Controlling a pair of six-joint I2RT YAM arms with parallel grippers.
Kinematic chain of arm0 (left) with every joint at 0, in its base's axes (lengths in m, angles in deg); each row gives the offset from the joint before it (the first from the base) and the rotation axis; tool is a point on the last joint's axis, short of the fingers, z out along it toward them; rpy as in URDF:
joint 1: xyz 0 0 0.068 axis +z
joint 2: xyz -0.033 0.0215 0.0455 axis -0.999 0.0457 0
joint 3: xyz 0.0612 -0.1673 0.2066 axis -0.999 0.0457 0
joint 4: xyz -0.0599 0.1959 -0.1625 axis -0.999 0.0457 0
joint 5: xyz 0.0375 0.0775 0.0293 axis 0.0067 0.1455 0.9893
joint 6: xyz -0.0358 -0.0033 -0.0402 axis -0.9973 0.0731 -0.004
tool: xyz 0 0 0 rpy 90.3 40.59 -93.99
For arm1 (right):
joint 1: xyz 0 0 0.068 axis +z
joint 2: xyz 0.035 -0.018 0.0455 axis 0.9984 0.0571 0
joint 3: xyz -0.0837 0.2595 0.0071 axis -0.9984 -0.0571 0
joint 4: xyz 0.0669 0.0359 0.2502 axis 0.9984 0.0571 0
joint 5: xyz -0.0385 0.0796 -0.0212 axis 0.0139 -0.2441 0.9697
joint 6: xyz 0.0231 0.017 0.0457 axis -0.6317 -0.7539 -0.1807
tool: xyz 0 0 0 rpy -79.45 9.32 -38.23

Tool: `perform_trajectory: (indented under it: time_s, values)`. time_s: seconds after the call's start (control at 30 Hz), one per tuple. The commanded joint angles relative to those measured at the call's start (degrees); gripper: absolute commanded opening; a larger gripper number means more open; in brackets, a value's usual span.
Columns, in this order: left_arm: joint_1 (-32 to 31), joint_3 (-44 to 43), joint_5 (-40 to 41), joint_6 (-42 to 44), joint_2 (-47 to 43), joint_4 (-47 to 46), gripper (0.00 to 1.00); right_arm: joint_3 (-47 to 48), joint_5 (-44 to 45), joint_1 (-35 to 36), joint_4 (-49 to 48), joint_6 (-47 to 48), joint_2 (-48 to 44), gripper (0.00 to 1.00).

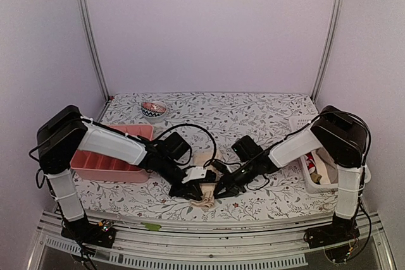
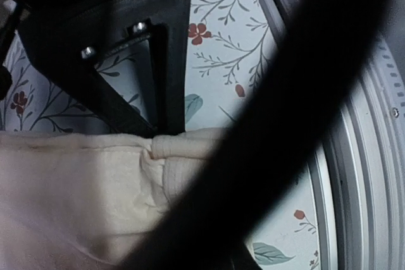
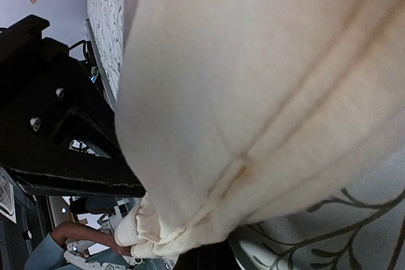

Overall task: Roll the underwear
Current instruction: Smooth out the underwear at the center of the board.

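The underwear (image 1: 204, 202) is a cream cloth lying at the table's near edge between the two arms. Both grippers meet over it, my left gripper (image 1: 190, 190) from the left and my right gripper (image 1: 221, 190) from the right. In the left wrist view the cloth (image 2: 82, 194) fills the lower left, and one dark blurred finger (image 2: 266, 124) crosses over its ribbed hem. I cannot see the gap between the left jaws. In the right wrist view the cloth (image 3: 253, 93) fills most of the frame, and its bunched hem sits at the dark fingertip (image 3: 202, 260), which is shut on it.
A pink divided tray (image 1: 95, 170) stands under the left arm. A small patterned bowl (image 1: 153, 110) sits at the back left. A white basket (image 1: 310, 180) with clothes is at the right edge. The metal rail (image 2: 373, 156) of the table's front runs just beside the cloth.
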Motion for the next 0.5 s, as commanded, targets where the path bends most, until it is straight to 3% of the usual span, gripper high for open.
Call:
perform_trajectory:
  time_s: [0.0, 0.2, 0.33, 0.4, 0.47]
  values:
    - [-1.6, -1.3, 4.5, -0.5, 2.6, 1.8, 0.19, -1.5, 0.8, 0.9, -0.2, -1.4, 0.6, 0.00]
    - [-0.8, 0.5, 4.9, 0.5, -6.0, 3.7, 0.35, -3.9, 7.0, -0.5, 10.4, 3.5, -7.5, 0.08]
    - [0.7, 1.5, 4.4, -0.3, -14.5, 3.9, 0.47, -3.8, 11.3, -3.0, 14.6, 7.2, -17.1, 0.31]
    - [1.9, 1.9, 4.8, -0.9, -17.6, 3.9, 0.53, -2.2, 12.1, -3.6, 14.5, 7.7, -19.9, 0.37]
    - [4.2, 2.2, 4.4, -1.8, -20.2, 4.1, 0.71, 1.3, 10.9, -3.8, 13.6, 7.6, -20.3, 0.39]
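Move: Both hands are down at the near part of the underwear, a long folded strip running fore and aft between them. Its middle lies about 8 cm ahead of and 2 cm to the right of the left hand, and some 7 cm ahead of and 3 cm to the left of the right hand, at about their height. The pink box stands roughly 29 cm to the left and 16 cm ahead of the left hand, the white basket some 37 cm to the right and 16 cm ahead of the right hand. The left hand stays low at the near end of the underwear while its fingers spread, then lifts off almost straight up by about 8 cm, easing slightly forward, with its fingers wide. The right hand, shut on the strip's right edge, opens about a third as it slips out to the right, then climbs away from the cloth to some 5 cm higher and 4 cm farther right. ##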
